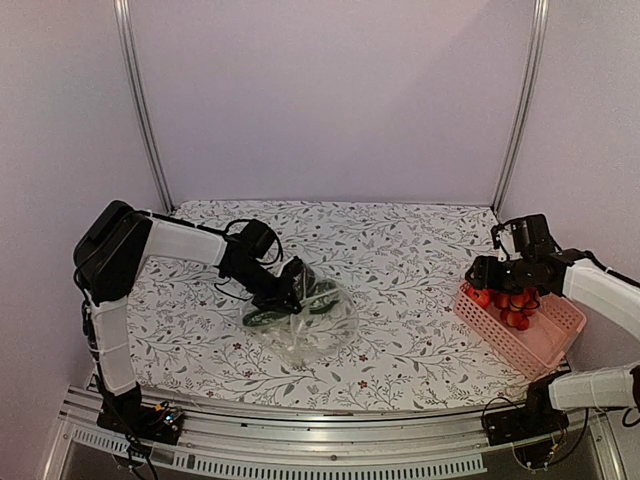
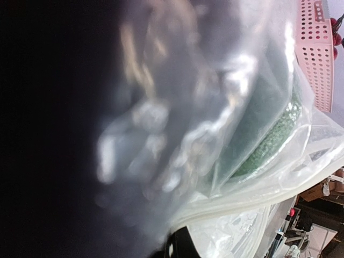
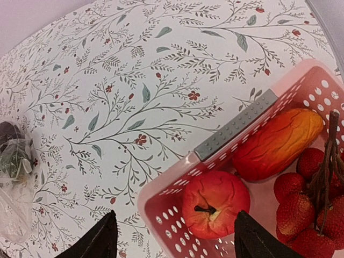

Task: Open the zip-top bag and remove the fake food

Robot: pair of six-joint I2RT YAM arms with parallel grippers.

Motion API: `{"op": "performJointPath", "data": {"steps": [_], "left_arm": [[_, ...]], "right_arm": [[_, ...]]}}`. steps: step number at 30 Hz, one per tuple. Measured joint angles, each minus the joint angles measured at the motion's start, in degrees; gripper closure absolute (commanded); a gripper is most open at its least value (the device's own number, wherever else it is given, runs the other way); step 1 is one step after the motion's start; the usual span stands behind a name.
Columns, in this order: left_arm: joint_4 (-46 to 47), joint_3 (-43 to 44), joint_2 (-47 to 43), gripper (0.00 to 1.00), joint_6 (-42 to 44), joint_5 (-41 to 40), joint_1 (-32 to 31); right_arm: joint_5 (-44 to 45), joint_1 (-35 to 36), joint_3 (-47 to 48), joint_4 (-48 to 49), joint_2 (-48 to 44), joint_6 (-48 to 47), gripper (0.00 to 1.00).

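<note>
The clear zip-top bag lies left of centre on the floral table, with a green cucumber and dark pieces inside. My left gripper is at the bag's upper left edge, shut on its plastic. In the left wrist view the bag fills the frame and the cucumber shows through it; the fingers are mostly hidden. My right gripper is open and empty above the pink basket. In the basket are a red apple, an orange piece and strawberries.
The pink basket sits at the table's right front edge, under my right gripper. The bag also shows at the left edge of the right wrist view. Floral tablecloth lies between bag and basket. Walls and metal posts enclose the back.
</note>
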Motion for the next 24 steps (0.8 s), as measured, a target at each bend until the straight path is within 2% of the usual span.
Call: {"op": "performJointPath", "data": {"steps": [4, 7, 12, 17, 24], "left_arm": [[-0.04, 0.0, -0.02, 1.0, 0.0, 0.63, 0.0], [-0.13, 0.0, -0.02, 1.0, 0.0, 1.11, 0.0], [-0.55, 0.0, -0.07, 1.0, 0.02, 2.62, -0.04], [-0.98, 0.0, -0.57, 1.0, -0.11, 4.7, -0.11], [-1.05, 0.26, -5.03, 1.0, -0.83, 7.13, -0.26]], "right_arm": [[-3.65, 1.25, 0.9, 2.6, 0.02, -2.14, 0.32], [-5.99, 5.07, 1.18, 5.7, 0.02, -4.28, 0.35], [-7.96, 16.85, 2.43, 12.87, 2.36, -7.52, 0.42], [-8.57, 27.45, 4.94, 19.98, 9.46, -10.73, 0.47], [-10.12, 36.2, 6.73, 27.19, 17.94, -13.66, 0.56]]}}
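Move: Over the near-left end of the basket, the empty right hand has the green vegetable in the bag about 37 cm to its left, 1 cm ahead and 11 cm below. The dark eggplant lies some 3 cm left of that vegetable and 3 cm farther out; just under the right hand is the tomato, about 3 cm ahead, 2 cm right, 8 cm down. From the left hand, pinching the bag's rim, the green vegetable is about 6 cm right, 2 cm ahead, near level. Sweeping left from the basket towards the bag, the right hand covers about 27 cm, rising at first, then easing down while drawing back some 5 cm; it swings about 50 degrees counter-clockwise and its fingers close partway. The left hand keeps its pinch on the bag rim and, late on, lifts it nearly 5 cm, tilting slightly. ##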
